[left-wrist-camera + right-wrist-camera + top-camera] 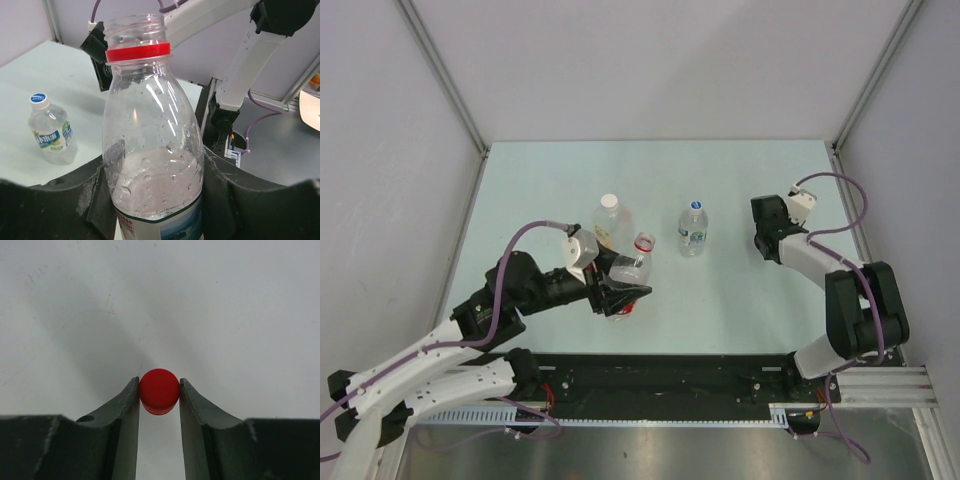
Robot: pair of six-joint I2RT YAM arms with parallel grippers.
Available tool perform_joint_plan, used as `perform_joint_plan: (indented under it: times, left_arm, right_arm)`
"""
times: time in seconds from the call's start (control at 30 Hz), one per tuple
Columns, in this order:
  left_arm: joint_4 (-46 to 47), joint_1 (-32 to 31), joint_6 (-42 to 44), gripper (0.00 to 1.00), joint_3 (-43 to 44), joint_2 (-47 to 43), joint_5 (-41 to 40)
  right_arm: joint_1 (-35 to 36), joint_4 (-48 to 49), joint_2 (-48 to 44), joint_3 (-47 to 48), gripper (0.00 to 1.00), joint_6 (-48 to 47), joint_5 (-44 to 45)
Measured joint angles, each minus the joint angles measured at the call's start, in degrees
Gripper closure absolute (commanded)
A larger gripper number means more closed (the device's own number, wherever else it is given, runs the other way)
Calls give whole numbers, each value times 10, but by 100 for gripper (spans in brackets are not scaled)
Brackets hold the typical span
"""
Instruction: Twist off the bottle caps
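My left gripper (618,290) is shut on the body of a clear bottle (150,145) with a red neck ring (137,51); its threaded mouth is open, with no cap on it. In the top view this bottle (632,268) leans, its neck pointing up and to the right. A red cap (159,390) is pinched between the fingertips of my right gripper (159,386), held off the pale surface. That gripper (767,232) is at the right of the table. A large bottle (612,225) keeps its white cap (610,201). A small bottle (693,232) keeps its blue cap (695,204).
The large bottle stands just behind my left gripper, and the small bottle (51,134) stands mid-table between the two arms. The right arm (250,55) shows behind the held bottle. Grey walls close the table (520,200) on three sides.
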Motion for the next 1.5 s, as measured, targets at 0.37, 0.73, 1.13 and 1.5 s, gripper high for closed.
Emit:
perform_joint_plan:
  times: [0.37, 0.73, 1.13, 1.5]
  left_arm:
    - [-7, 0, -2, 100, -9, -9, -26]
    - [-7, 0, -2, 100, -23, -2, -27]
    - [-2, 0, -2, 99, -29, 2, -27]
    - [-3, 0, -2, 99, -29, 8, -47]
  right_arm:
    - [-30, -16, 131, 65, 100, 18, -53]
    - [-38, -28, 165, 85, 76, 14, -96]
    - [-40, -49, 160, 89, 40, 12, -110]
    - [-29, -138, -110, 88, 39, 25, -115]
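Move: The right fingertips still pinch the red cap; the bare table spot it is taken to lies about 7 cm below, 2 cm ahead and 1 cm to the left. The blue-capped bottle stands about 18 cm to the left and 1 cm ahead, the white-capped bottle some 35 cm left and level. From the left hand, still holding the uncapped bottle, that spot is roughly 27 cm ahead, 30 cm right and 30 cm below. The right hand sets the red cap down on the open table, sinking about 7 cm and easing some 2 cm forward while the fingers tip a little steeper. It pauses there, opens to let go of the cap, then climbs quickly about 15 cm and draws back slightly. The left hand keeps its grip on the uncapped bottle and sinks about 3 cm. ##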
